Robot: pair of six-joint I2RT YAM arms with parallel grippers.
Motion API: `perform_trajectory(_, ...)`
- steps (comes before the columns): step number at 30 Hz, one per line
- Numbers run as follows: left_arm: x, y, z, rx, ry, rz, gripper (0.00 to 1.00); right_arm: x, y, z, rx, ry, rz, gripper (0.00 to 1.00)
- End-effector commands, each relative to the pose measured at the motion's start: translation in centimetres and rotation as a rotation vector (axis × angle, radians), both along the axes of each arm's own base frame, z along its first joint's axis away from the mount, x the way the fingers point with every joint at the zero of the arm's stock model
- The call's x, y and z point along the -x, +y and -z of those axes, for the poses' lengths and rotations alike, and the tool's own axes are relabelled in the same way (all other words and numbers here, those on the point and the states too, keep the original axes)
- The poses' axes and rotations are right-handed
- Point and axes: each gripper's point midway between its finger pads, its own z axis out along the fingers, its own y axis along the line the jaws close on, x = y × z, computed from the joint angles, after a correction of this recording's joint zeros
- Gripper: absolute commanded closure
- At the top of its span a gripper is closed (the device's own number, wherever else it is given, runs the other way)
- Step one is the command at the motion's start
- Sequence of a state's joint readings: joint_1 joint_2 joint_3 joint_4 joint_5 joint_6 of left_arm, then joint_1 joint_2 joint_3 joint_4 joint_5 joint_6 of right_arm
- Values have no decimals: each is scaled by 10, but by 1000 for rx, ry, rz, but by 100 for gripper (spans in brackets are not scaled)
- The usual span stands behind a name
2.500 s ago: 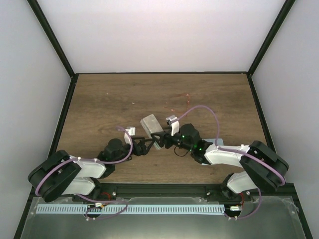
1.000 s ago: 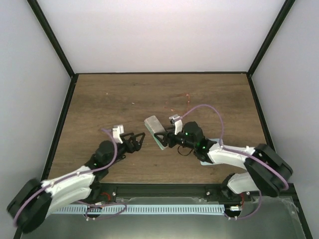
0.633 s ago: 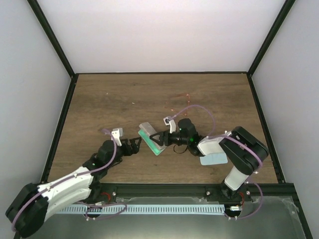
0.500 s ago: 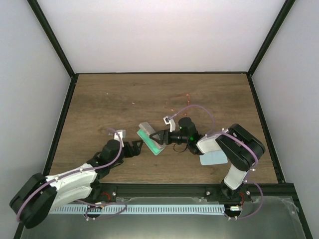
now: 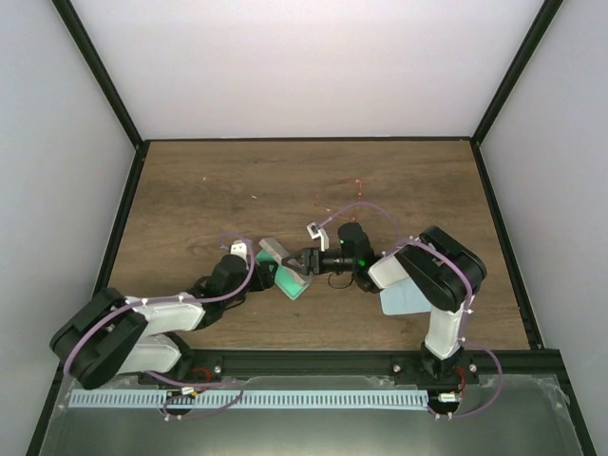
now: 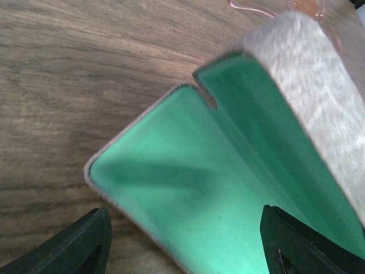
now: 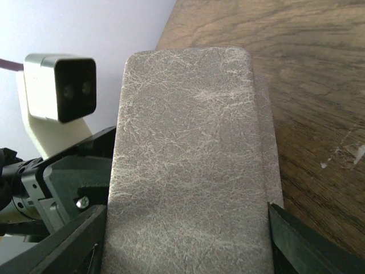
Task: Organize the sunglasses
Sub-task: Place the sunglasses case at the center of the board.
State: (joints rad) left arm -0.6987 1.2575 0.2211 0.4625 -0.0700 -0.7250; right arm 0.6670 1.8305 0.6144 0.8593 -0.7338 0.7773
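Observation:
The grey case (image 5: 290, 281) lies open near the table's middle, its green lining showing. My right gripper (image 5: 297, 258) is shut on it: in the right wrist view the grey shell (image 7: 188, 142) fills the whole gap between the jaws of the gripper (image 7: 185, 245). From the left, my left gripper (image 5: 265, 276) stands open around the case's open end. The green lining (image 6: 228, 171) sits between its jaws (image 6: 194, 245), with bare wood beside the left finger. The sunglasses (image 5: 357, 184), a thin red wire frame, lie on the wood beyond the case, and their edge (image 6: 249, 7) shows at the top of the left wrist view.
A pale blue cloth (image 5: 404, 298) lies under the right forearm. The left arm's white wrist camera (image 7: 60, 88) sits close beside the case. Black frame posts and white walls bound the wooden table (image 5: 209, 190).
The right gripper carried the case leftward and down, and its green lining now shows. The left arm swung in to the case's open end, its jaws narrowing.

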Motion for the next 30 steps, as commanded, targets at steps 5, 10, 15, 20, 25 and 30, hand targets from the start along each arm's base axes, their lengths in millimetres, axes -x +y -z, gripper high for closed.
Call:
perform_trajectory(5, -21, 2, 22, -95, 49, -73, 26, -7, 6, -19, -88, -24, -33, 56)
perform_trajectory(10, -20, 5, 35, -121, 79, -83, 27, -10, 4, -26, -84, -40, -20, 50)
perform_trajectory(15, -22, 3, 35, -128, 86, -81, 27, -11, 3, -29, -72, -57, -19, 30)
perform_trajectory(20, -21, 4, 38, -136, 92, -83, 26, -17, 0, -28, -26, -81, 20, 13)
perform_trajectory(25, -21, -1, 41, -126, 96, -58, 26, -28, -7, -22, 56, -122, 85, 8)
perform_trajectory(30, -20, -4, 41, -118, 101, -47, 26, -43, -25, -18, 172, -181, 203, 5)
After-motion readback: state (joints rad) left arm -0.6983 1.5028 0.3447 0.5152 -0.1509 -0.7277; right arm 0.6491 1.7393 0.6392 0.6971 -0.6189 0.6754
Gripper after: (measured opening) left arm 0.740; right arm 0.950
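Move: The open sunglasses case has its middle about 5 cm to the right of the left hand, 1 cm ahead and 3 cm below, with its near green wall between the open fingers. From the right hand, which still grips the raised lid half, that middle is about 2 cm back, 2 cm left and 4 cm lower. The sunglasses lie roughly 15 cm ahead of the right hand and 12 cm to its right, 7 cm down. Bring the left gripper about 3 cm forward and 2 cm down into the green half of the case, fingers kept open astride its wall, then hold it there. Keep the right gripper almost still on the lid, then spread its fingers to let go and ease it about 2 cm forward and a little right. ##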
